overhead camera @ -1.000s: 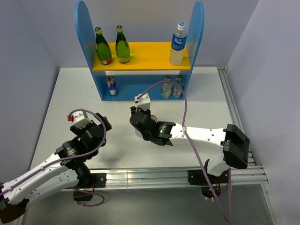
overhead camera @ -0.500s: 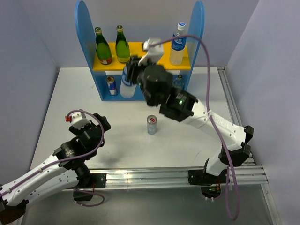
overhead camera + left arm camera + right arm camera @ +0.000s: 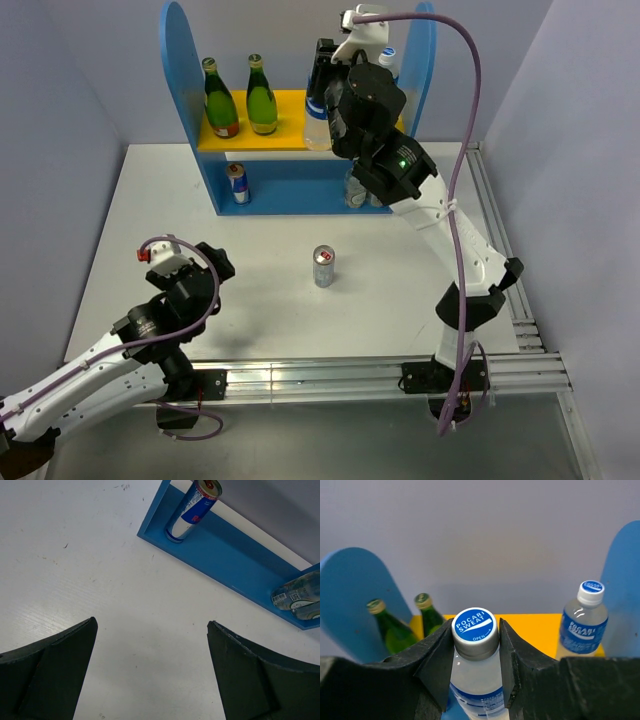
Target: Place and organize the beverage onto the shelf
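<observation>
The blue shelf (image 3: 178, 60) carries two green glass bottles (image 3: 220, 100) (image 3: 262, 97) at the left of its yellow upper board (image 3: 290, 110). A blue-capped water bottle (image 3: 583, 622) stands at the board's right end. My right gripper (image 3: 475, 627) is shut on the cap of a second water bottle (image 3: 317, 128), holding it upright over the board's middle. One silver can (image 3: 237, 183) stands on the lower tier, and another can (image 3: 323, 267) stands on the table. My left gripper (image 3: 150, 625) is open low over the table, with nothing between its fingers.
Clear bottles (image 3: 299, 596) sit at the right end of the lower tier. The right arm (image 3: 440, 220) stretches over the table's right side up to the shelf. Grey walls close in the table, and a metal rail (image 3: 380, 372) runs along its near edge.
My right arm has lifted the water bottle off the table and carried it back and up to the upper board. The can that stood beside it is now in plain view. The left arm has barely moved.
</observation>
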{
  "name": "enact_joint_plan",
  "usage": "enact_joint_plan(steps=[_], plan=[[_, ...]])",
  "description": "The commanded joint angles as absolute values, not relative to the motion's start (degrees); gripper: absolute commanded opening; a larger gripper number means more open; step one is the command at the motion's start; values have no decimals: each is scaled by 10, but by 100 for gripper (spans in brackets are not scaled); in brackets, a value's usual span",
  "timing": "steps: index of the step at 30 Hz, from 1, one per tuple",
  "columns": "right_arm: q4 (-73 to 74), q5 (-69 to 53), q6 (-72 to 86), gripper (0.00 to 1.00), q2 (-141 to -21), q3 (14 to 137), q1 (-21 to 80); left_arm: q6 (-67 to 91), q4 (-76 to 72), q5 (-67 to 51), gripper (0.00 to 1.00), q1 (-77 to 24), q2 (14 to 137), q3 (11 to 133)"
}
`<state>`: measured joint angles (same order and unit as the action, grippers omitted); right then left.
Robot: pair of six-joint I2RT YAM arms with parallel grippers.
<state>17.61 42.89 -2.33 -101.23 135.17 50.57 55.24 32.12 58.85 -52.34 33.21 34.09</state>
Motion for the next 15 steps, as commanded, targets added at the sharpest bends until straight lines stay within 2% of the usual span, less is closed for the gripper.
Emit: enact_joint_plan(steps=[1, 15], plan=[[71, 384, -50, 0, -1005, 1393, 472, 551, 307, 591, 98, -526, 334, 340], [11, 342, -54, 0, -1053, 1393, 382, 550, 308, 589, 98, -526, 330, 341]])
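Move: The right hand already holds the Pocari bottle by its neck; the free spot on the yellow shelf lies about 15 cm ahead, 7 cm to its right and some 22 cm below. Beside that spot, the shelf bottle stands about 16 cm ahead and 14 cm right, its middle 13 cm lower; the nearer green bottle is about 17 cm ahead, 11 cm left and 12 cm below. From the idle left hand the spot is roughly 30 cm ahead, 34 cm right and 15 cm up. The right arm carries the Pocari bottle forward over the yellow shelf by about 7 cm, bearing steadily to the right as well by some 3.5 cm, towards the free spot just left of the shelf bottle. The hand sinks only slightly and turns about 5 degrees clockwise on the way, while the fingers keep their pinch below the cap and don't loosen. ##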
